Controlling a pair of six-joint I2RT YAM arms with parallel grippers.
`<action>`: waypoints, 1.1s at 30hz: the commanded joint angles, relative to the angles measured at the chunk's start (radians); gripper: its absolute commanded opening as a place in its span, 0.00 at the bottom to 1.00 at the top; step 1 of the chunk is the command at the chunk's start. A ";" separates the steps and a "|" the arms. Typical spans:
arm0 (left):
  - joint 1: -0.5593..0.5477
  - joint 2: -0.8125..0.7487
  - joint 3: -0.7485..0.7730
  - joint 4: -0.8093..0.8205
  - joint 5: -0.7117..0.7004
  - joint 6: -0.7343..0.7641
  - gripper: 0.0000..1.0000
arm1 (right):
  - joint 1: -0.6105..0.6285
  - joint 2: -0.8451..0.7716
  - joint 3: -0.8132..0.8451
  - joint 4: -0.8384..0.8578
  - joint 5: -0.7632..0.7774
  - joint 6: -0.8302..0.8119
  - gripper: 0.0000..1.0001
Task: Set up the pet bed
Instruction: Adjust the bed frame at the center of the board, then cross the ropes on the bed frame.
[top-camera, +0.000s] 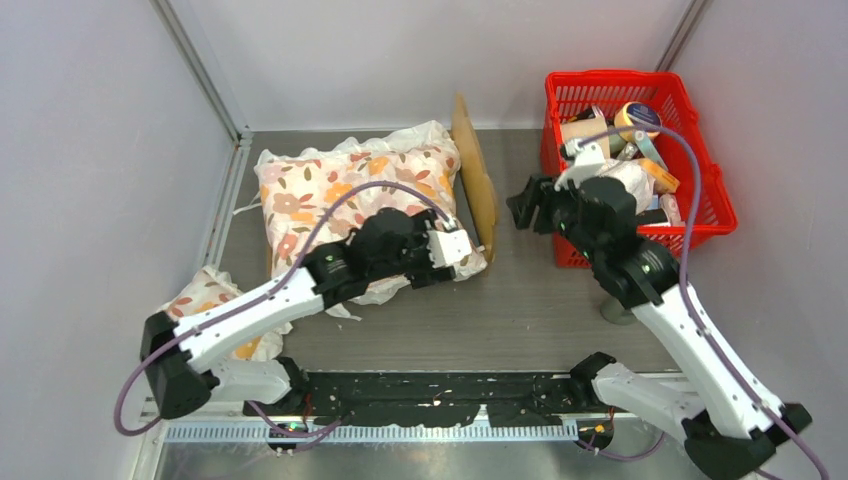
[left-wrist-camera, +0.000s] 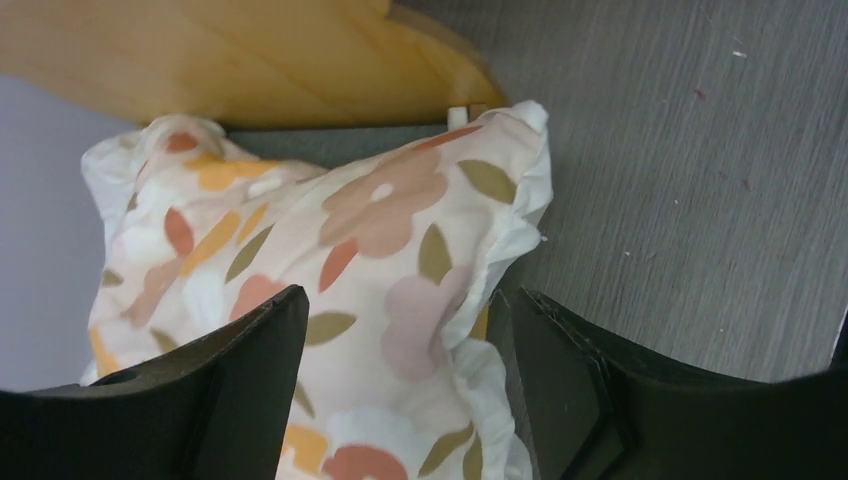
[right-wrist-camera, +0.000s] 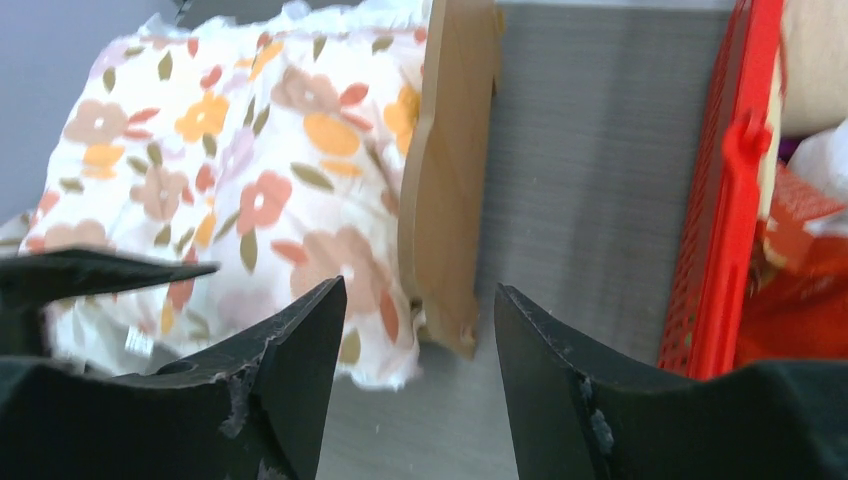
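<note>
The pet bed (top-camera: 473, 170) lies at mid table, its light-wood headboard (right-wrist-camera: 450, 180) standing on the right end. A white floral cushion (top-camera: 350, 185) lies on it and covers nearly all of its dark grey fabric (left-wrist-camera: 330, 145). My left gripper (top-camera: 462, 256) hangs open over the cushion's near right corner (left-wrist-camera: 380, 220), one finger on each side of the frilled edge, gripping nothing. My right gripper (top-camera: 522, 208) stands open just right of the headboard, above bare table, nothing between its fingers (right-wrist-camera: 300, 350).
A red plastic basket (top-camera: 610, 78) holding several items stands at the back right, close behind my right arm. A second small floral cushion (top-camera: 205, 300) lies at the near left under my left arm. Grey walls close in the left, back and right.
</note>
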 joint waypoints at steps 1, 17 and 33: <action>-0.053 0.118 0.026 0.132 0.077 0.166 0.78 | 0.005 -0.186 -0.177 0.041 -0.106 0.005 0.63; 0.004 0.296 0.088 0.292 0.042 0.058 0.00 | 0.005 -0.447 -0.497 0.118 -0.304 0.025 0.60; 0.388 0.272 0.083 0.412 0.646 -0.533 0.00 | 0.018 -0.356 -0.654 0.563 -0.323 0.006 0.42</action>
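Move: The near right corner of the floral cover lies about 7 cm right of my left hand, 3 cm ahead and 11 cm below. The upright headboard's middle is some 17 cm ahead of that hand and 7 cm to its right. The headboard's near foot, where my right hand heads, lies roughly 4 cm back from my right hand, 5 cm left and 22 cm down. The red basket's middle is about 24 cm right of my right hand and 10 cm ahead. I dip my open left hand about 11 cm down and to the right, tipping its fingers steeper, and pinch the cover's corner. Then I raise it some 10 cm and carry it forward and left, levelling the fingers while the wrist turns. My right hand sinks about 15 cm, drawing back and slightly left towards the headboard's near foot, half closing, then rises a little. ##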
